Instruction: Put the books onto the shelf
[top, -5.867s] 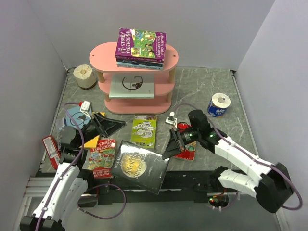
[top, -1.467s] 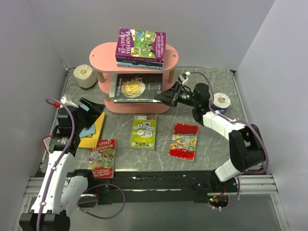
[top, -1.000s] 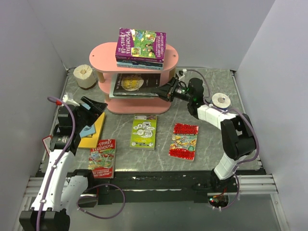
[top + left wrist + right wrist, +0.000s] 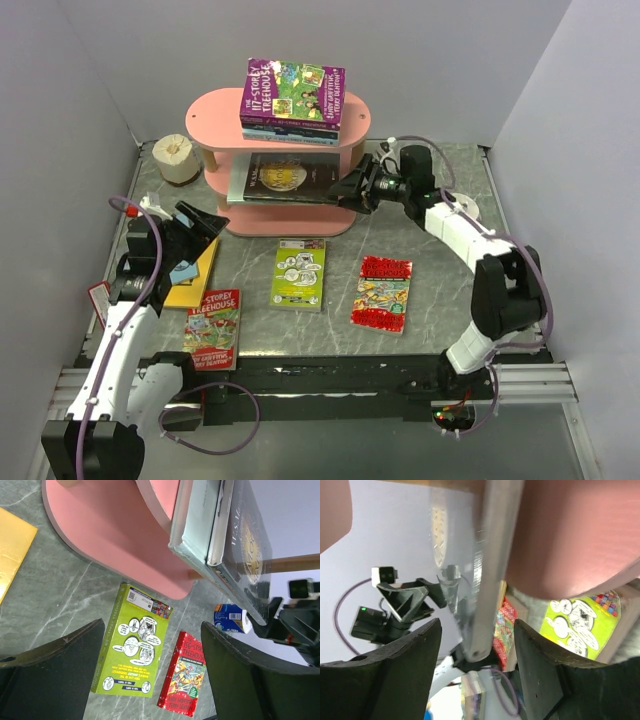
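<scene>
The pink shelf (image 4: 215, 104) carries a purple-topped stack of books (image 4: 292, 93) on its top board. On its middle board a black book with a gold emblem (image 4: 287, 178) lies on a pale one. My right gripper (image 4: 352, 189) is open at that black book's right edge (image 4: 489, 575), which runs between the jaws without being clamped. On the table lie a lime green book (image 4: 299, 272), a red book (image 4: 381, 293), another red book (image 4: 212, 328) and a yellow book (image 4: 193, 280). My left gripper (image 4: 196, 225) hovers open over the yellow book with nothing in it.
One paper roll (image 4: 177, 158) stands left of the shelf, and a second in blue wrap (image 4: 459, 210) sits under the right arm. A small red object (image 4: 101, 301) lies at the table's left edge. Grey walls close in both sides.
My right gripper has opened and let go of the black book, which now rests on the middle board. That arm has reached back to the shelf. The left arm has moved left and down.
</scene>
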Robot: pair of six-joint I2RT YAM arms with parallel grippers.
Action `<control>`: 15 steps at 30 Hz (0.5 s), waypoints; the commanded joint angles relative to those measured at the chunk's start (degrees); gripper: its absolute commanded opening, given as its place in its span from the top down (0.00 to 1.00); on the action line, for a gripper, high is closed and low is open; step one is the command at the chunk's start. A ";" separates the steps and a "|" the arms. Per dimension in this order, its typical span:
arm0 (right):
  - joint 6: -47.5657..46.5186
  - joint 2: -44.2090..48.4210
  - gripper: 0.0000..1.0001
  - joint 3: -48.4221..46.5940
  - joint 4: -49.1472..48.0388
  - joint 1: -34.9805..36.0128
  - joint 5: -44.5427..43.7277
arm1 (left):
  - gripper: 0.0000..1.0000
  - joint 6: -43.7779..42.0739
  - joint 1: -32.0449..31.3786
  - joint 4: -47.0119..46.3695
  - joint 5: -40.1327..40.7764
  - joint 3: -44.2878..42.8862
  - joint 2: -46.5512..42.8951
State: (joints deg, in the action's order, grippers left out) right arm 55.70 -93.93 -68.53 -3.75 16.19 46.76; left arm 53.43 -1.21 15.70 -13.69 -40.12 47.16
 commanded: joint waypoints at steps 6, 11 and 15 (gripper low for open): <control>-20.08 14.73 0.31 -4.86 22.02 2.00 -16.95 | 0.16 -0.43 0.25 -2.61 0.60 -5.66 2.23; -21.61 19.92 0.48 1.45 18.45 5.79 -35.94 | 0.15 0.53 0.68 -6.29 2.53 -8.75 6.71; -19.05 20.73 0.58 5.44 8.84 5.79 -34.91 | 0.16 2.11 0.86 -13.40 0.87 -9.45 11.54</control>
State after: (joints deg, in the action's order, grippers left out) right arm 37.39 -73.65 -64.97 10.94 22.00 18.41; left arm 53.80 -0.78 10.57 -12.34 -47.31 55.33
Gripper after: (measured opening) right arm 0.431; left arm 0.850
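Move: The black book on the middle shelf lies about 12 cm left of the right gripper, 4 cm farther out and about level. From the left gripper, that book is some 19 cm right, 11 cm ahead and slightly higher. Counted from the right gripper, the green book is 11 cm left, 11 cm back and 20 cm down; the red book is 11 cm right, 16 cm back and equally low. Draw the right gripper away from the end of the black book, right, up and back about 6 cm in all, swinging its fingers some 30 degrees clockwise and downward, and partly closing them late on. After a short hold, bring the empty, still wide-open left gripper forward and up about 5 cm towards the near left corner of the shelved books. ##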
